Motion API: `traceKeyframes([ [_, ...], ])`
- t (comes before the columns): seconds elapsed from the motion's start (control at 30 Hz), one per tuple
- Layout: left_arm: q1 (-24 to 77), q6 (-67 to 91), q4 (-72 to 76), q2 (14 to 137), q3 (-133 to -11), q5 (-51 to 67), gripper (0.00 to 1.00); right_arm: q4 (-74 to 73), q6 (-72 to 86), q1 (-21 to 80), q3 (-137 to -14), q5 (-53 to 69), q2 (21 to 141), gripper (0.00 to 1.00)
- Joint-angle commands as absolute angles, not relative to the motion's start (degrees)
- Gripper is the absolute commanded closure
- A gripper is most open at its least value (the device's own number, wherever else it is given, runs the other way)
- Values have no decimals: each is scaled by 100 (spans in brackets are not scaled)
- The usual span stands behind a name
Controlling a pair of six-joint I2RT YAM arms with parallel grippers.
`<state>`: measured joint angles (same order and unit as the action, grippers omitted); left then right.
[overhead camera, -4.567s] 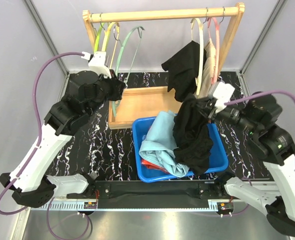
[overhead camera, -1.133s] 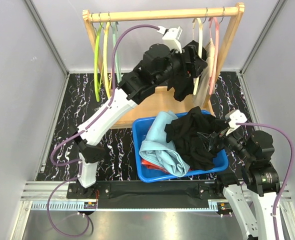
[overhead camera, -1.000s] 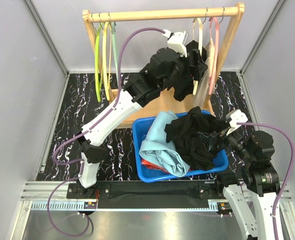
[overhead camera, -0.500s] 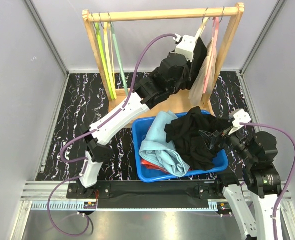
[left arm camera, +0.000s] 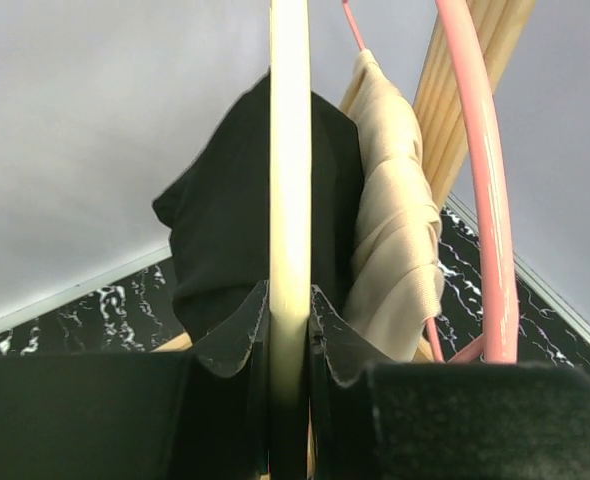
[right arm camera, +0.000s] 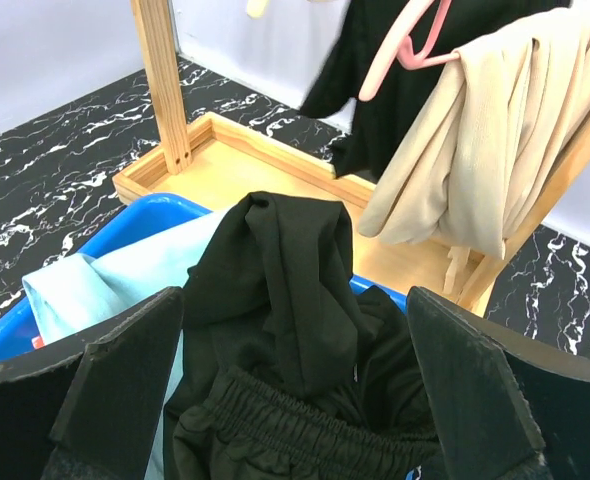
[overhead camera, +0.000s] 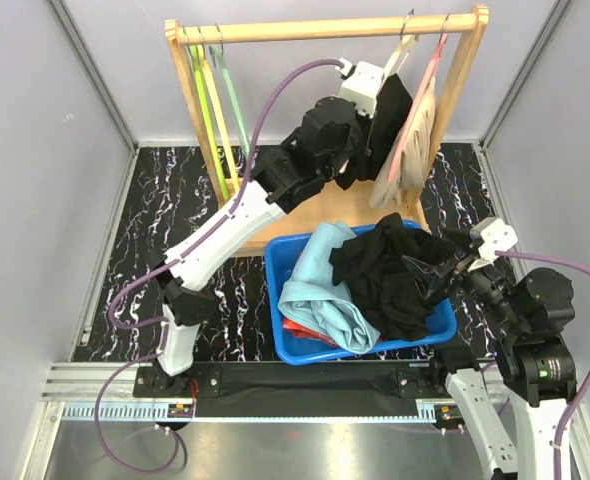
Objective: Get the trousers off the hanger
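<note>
Black trousers [overhead camera: 395,115] hang on a cream hanger [left arm camera: 289,150] at the right end of the wooden rack. Beside them, beige trousers [overhead camera: 415,150] hang on a pink hanger [overhead camera: 430,75]. My left gripper [left arm camera: 289,300] is shut on the cream hanger's lower arm, with the black trousers [left arm camera: 225,220] just behind it. In the blue bin [overhead camera: 375,350] lie another black pair [overhead camera: 390,275], a light blue pair [overhead camera: 320,285] and a red pair [overhead camera: 300,330]. My right gripper [right arm camera: 293,292] hovers open over the binned black trousers [right arm camera: 295,260], holding nothing.
The rack's top bar [overhead camera: 315,30] carries empty green and yellow hangers [overhead camera: 210,110] at its left end. Its wooden base tray [overhead camera: 250,220] sits behind the bin. The right post [overhead camera: 460,90] stands close to the beige trousers. Grey walls enclose the marbled table [overhead camera: 175,210].
My left gripper has closed on the cream hanger, and the cream and pink hangers now slant down to the left. The right arm has drawn back a little, now open.
</note>
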<state>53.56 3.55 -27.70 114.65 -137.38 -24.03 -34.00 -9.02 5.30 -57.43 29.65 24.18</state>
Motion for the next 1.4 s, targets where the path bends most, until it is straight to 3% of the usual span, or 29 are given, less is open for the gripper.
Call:
traceKeyframes([
  [0.0,5168,211,-1653,10521,-13773,-2751,100,-3173,-923,492,-5906,3102,2566,0],
  [0.3,5107,149,-1476,9801,-13404,-2742,100,-2997,-922,501,-5924,3436,2733,0],
  [0.53,5054,307,-1512,9327,-12745,-2777,100,-2804,-1247,501,-6082,4392,3119,0],
  [1.07,5054,676,-1520,8210,-11576,-2716,100,-2356,-1741,536,-7206,5537,5061,0],
  [1.37,5054,1318,-1591,7682,-11031,-2575,100,-2382,-2214,2204,-7935,3782,6178,0],
])
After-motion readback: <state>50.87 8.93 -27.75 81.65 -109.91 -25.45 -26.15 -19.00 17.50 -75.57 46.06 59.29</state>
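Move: The left gripper already holds the near end of the cream hanger. Its black trousers hang about 10 cm ahead and 4 cm right, roughly level; the pink hanger with beige trousers is 7 cm ahead and 9 cm right, the green hanger 5 cm ahead and 23 cm left. The blue bin's middle lies some 15 cm back, 5 cm left and 30 cm below. From the open right gripper the hanging trousers are about 20 cm ahead, 6 cm left and 5 cm higher. Keep the left fingers shut on the cream hanger; lift it about 6 cm as you set off left, then carry on level, left and back, some 14 cm left in all, drawing the black trousers along in front of the rack. Bring the open right gripper forward and left towards them, rising slightly and turning about 30 degrees counter-clockwise, without closing. ##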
